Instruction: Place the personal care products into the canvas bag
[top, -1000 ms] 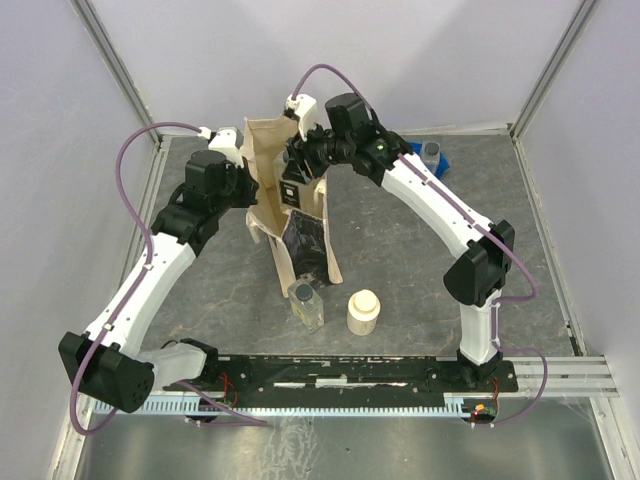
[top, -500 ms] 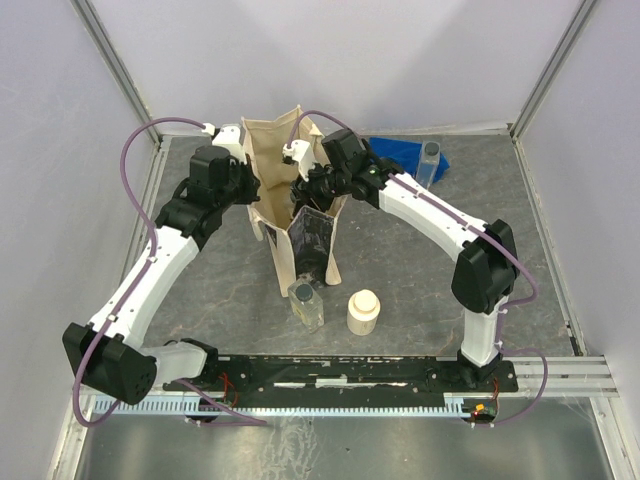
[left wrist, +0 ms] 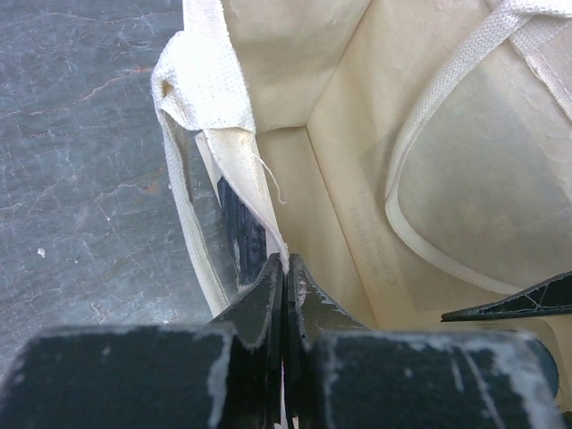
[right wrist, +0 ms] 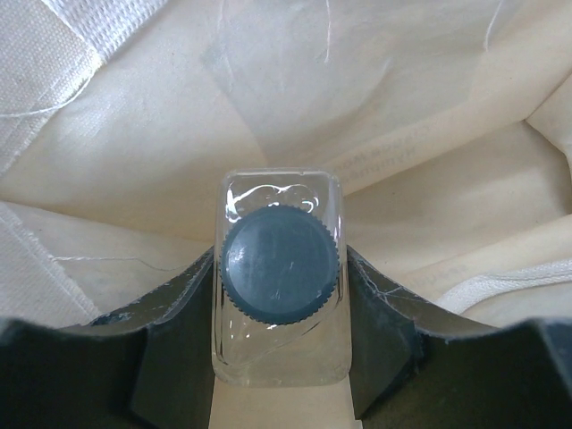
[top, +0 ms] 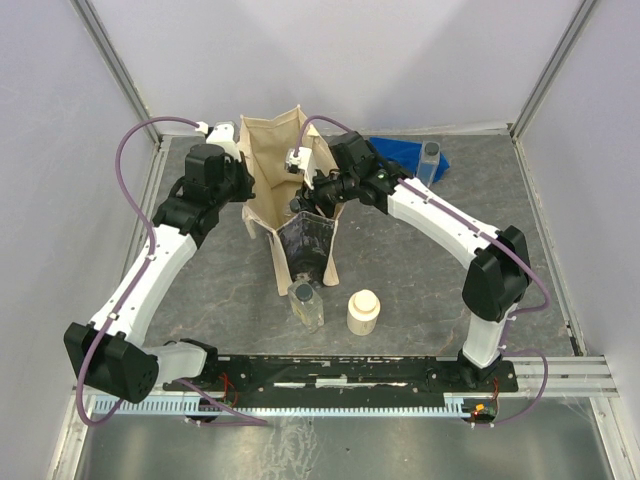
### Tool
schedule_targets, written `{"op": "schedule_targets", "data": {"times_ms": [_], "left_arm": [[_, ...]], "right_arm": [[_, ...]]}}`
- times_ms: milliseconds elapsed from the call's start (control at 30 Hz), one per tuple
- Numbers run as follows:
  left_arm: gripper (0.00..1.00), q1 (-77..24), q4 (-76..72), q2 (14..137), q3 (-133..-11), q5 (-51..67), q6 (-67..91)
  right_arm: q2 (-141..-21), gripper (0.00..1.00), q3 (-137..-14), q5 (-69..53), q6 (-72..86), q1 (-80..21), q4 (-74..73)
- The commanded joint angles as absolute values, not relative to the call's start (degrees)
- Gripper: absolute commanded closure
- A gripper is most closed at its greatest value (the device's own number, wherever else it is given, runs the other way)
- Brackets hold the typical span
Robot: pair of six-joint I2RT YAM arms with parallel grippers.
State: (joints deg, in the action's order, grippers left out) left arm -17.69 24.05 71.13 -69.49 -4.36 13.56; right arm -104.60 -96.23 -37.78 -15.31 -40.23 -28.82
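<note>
The beige canvas bag (top: 268, 165) stands upright left of the table's middle, mouth open. My left gripper (top: 250, 192) is shut on its left rim; in the left wrist view the jaws (left wrist: 286, 268) pinch the fabric edge, with the bag's inside (left wrist: 429, 179) beyond. My right gripper (top: 302, 206) is over the bag's mouth, shut on a clear bottle (right wrist: 280, 268) with a dark cap, bag lining (right wrist: 375, 98) all round it. A second clear bottle (top: 306, 305) and a squat cream bottle (top: 362, 312) stand in front of the bag.
A blue cloth (top: 398, 152) lies at the back right with another clear bottle (top: 430, 160) standing at its edge. Metal frame posts and walls bound the table on the left, right and back. The arms' bases line the near edge.
My right gripper has moved down and toward the near edge with its bottle, into the bag's mouth. The bag's mouth now stands wider open. The left gripper keeps its hold on the rim.
</note>
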Motion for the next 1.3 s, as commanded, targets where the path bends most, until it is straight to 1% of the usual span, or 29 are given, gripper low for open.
{"op": "schedule_targets", "data": {"times_ms": [0,367,433,500,633,700,733,800,867,900,967,1033,1100,1133,1200,1267], "left_arm": [[0.97,-17.3,23.2,70.7,-68.8,-4.5,11.2],[0.97,-17.3,22.9,70.2,-68.2,-4.4,11.2],[0.97,-17.3,22.8,70.2,-68.2,-4.2,11.2],[0.97,-17.3,22.8,70.2,-68.0,-4.2,11.2],[0.97,-17.3,22.7,70.2,-67.8,-3.9,11.6],[0.97,-17.3,22.6,70.0,-67.4,-3.9,11.7],[0.97,-17.3,22.5,69.9,-67.2,-3.9,11.7],[0.97,-17.4,22.3,69.6,-66.8,-4.0,11.7],[0.97,-17.3,22.2,69.4,-66.5,-4.1,11.6],[0.97,-17.3,22.2,69.4,-66.5,-4.1,11.7],[0.97,-17.3,22.2,69.4,-66.4,-3.9,11.6],[0.97,-17.3,22.2,69.4,-66.3,-3.6,11.7],[0.97,-17.3,22.1,69.5,-66.2,-3.5,11.7],[0.97,-17.3,22.0,69.6,-66.1,-3.4,11.7],[0.97,-17.3,21.9,69.8,-66.2,-3.2,11.7],[0.97,-17.3,21.8,69.8,-66.2,-2.9,11.7]], "right_arm": [[-100.5,0.99,-97.5,-42.1,-16.0,-41.0,-26.1],[-104.0,0.99,-94.8,-34.3,-17.5,-43.0,-27.9],[-104.8,0.96,-94.8,-33.3,-17.4,-43.4,-28.7],[-105.3,0.95,-94.6,-32.1,-17.4,-43.7,-29.3],[-106.0,0.99,-93.6,-31.1,-17.4,-44.2,-29.5],[-106.2,0.99,-93.1,-30.8,-17.4,-44.4,-29.5],[-106.3,0.97,-93.0,-30.5,-17.3,-44.6,-29.6],[-106.5,0.90,-93.2,-29.8,-17.0,-44.7,-30.4],[-106.4,0.81,-93.5,-28.9,-16.1,-44.8,-31.2],[-106.1,0.73,-93.7,-28.7,-15.7,-44.8,-31.5],[-105.2,0.54,-93.8,-28.3,-14.8,-44.8,-31.6],[-103.6,0.32,-93.5,-28.0,-14.1,-44.8,-31.4],[-102.1,0.16,-93.2,-26.9,-13.3,-44.8,-30.6],[-101.4,0.09,-93.2,-26.2,-12.7,-44.8,-30.0],[-100.1,0.01,-93.0,-24.5,-11.1,-44.9,-28.7],[-99.0,0.00,-92.9,-23.0,-10.4,-44.8,-27.4]]}}
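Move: The right hand holds the dark-capped clear bottle inside the canvas bag's mouth; the bag floor it is bound for lies straight below, roughly 19 cm down. Another clear bottle stands about 16 cm back of this hand, level sideways and 16 cm lower; the white jar is some 18 cm back, 12 cm right and 17 cm down. From the left hand, pinching the bag's rim, that floor spot is about 13 cm right, 2 cm back and 23 cm below. Still gripping the bottle near its cap, the right hand lowers it about 7 cm into the canvas bag, its left-pointing fingers tipping some 10 degrees farther down. There the fingers open wide and let go, and the hand starts back up about 2 cm. The left hand keeps its pinch on the rim, practically still. ##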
